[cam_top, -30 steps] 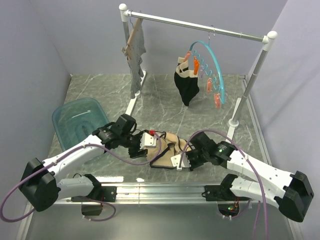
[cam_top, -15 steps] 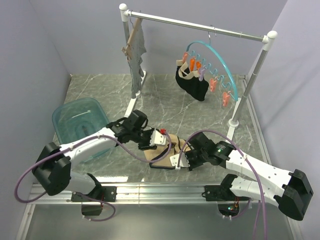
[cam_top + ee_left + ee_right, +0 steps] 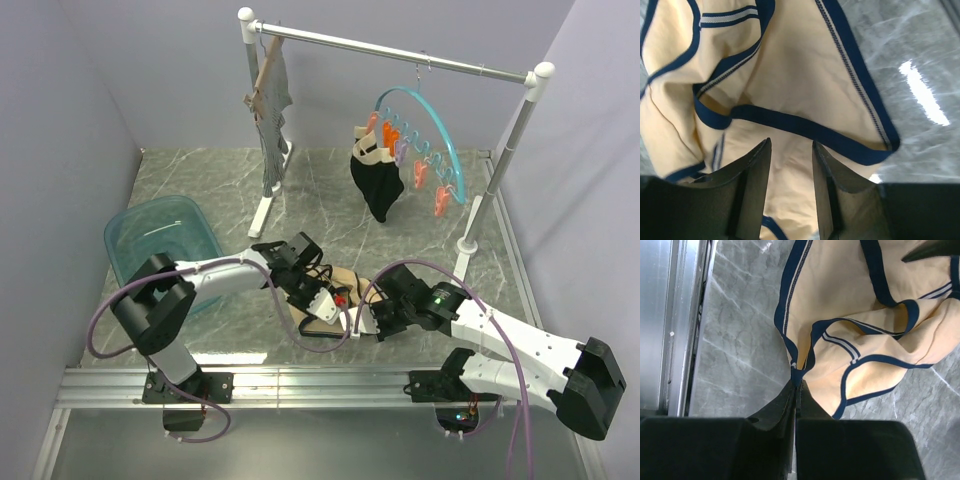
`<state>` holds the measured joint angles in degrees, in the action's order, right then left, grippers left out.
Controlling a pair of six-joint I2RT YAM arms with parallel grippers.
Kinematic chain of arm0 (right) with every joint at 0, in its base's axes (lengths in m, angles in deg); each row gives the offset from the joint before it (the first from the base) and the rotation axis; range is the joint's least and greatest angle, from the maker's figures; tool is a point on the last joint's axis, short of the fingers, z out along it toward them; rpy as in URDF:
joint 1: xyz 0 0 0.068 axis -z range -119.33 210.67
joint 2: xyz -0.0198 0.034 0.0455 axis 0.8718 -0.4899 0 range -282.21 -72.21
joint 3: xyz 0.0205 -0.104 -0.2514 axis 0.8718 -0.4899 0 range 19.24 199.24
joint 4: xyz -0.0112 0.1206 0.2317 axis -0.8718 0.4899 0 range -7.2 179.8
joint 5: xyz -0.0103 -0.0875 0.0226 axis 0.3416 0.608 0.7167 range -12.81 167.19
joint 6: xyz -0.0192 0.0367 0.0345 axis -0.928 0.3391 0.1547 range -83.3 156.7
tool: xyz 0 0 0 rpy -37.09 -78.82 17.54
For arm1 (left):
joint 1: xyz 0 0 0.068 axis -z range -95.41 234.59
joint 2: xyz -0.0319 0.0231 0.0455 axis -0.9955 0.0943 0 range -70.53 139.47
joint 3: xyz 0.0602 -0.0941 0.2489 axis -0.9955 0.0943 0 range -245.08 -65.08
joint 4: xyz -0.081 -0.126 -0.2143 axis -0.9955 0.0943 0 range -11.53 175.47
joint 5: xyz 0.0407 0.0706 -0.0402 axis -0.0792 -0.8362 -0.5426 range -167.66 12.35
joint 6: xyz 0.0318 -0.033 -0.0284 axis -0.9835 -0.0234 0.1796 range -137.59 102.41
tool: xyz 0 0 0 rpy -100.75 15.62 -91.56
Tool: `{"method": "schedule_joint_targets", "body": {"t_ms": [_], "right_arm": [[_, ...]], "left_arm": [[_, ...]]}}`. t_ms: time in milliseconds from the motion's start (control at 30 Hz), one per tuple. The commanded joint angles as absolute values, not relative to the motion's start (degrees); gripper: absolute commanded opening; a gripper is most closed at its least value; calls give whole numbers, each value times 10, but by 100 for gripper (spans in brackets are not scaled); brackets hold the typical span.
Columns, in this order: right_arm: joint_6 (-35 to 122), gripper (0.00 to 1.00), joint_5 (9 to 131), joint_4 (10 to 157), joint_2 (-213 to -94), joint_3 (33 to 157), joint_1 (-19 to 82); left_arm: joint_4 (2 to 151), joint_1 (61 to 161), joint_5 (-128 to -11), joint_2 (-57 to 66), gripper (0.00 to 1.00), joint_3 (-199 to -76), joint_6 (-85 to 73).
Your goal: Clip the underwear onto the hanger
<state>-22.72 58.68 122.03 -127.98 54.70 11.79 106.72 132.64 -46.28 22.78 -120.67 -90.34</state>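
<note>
The tan underwear (image 3: 322, 322) with dark blue trim lies crumpled on the marble table between the two arms. My left gripper (image 3: 336, 299) hovers low over its middle. In the left wrist view its jaws (image 3: 791, 142) stand apart, with only tan cloth (image 3: 805, 85) showing beyond the gap. My right gripper (image 3: 358, 322) is at the garment's near right edge. In the right wrist view it (image 3: 797, 382) is shut on a fold of the blue trim (image 3: 799, 371). The teal ring hanger (image 3: 442, 128) with orange and pink clips hangs from the rail at the back right.
Black underwear (image 3: 376, 185) is clipped to the teal hanger. A grey striped garment (image 3: 270, 110) hangs on a wooden hanger at the rail's left end. A teal basin (image 3: 160, 245) sits at the left. The rack's right post foot (image 3: 467, 243) stands behind the right arm.
My left arm has swung right across the underwear and its jaws have narrowed. The teal hanger and the black underwear have swayed on the rail. The right gripper has kept its hold.
</note>
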Motion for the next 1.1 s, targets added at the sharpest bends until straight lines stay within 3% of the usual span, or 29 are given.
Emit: {"method": "schedule_joint_targets", "body": {"t_ms": [0, 400, 700, 733, 800, 1000, 1067], "right_arm": [[-229, 0, 591, 1222, -1283, 562, 114], [-229, 0, 597, 1223, -1281, 557, 114], [-228, 0, 598, 1220, -1278, 553, 115], [-228, 0, 597, 1221, -1277, 552, 115], [-229, 0, 598, 1222, -1277, 551, 115], [-235, 0, 601, 1224, -1267, 543, 115], [-234, 0, 603, 1224, -1261, 538, 115]], "left_arm": [[1079, 1328, -458, 248, 44, -1247, -963], [1183, 1327, -469, 312, 38, -1291, -1037], [1166, 1328, -486, 341, 31, -1302, -1018], [1170, 1327, -488, 344, 25, -1305, -1021], [1172, 1327, -484, 343, 22, -1306, -1021], [1167, 1310, -451, 282, 0, -1301, -981], [1169, 1304, -443, 254, 0, -1288, -975]]}}
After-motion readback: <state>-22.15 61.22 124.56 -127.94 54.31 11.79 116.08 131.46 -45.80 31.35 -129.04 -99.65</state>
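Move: The navy-trimmed edge of the underwear lies just under the left hand's parted fingers, about 1 cm ahead of them, level sideways and roughly 3 cm below. The underwear's near trimmed corner is some 6 cm back from the left hand, straight to the side and about 4 cm lower. The corner already held by the right fingers is about 12 cm to the left hand's right and 6 cm back. From the right hand, that navy edge lies about 6 cm ahead, 12 cm left and 6 cm below. Down onto the navy-trimmed edge goes the left hand, sinking about 2.5 cm after a small swing forward and right that it partly takes back, and turning some 10 degrees clockwise. Its half-open fingers then shut and pinch the edge, beginning to rise at the very end. Meanwhile the right hand keeps its pinch and eases about 1.5 cm to its right and slightly down. ##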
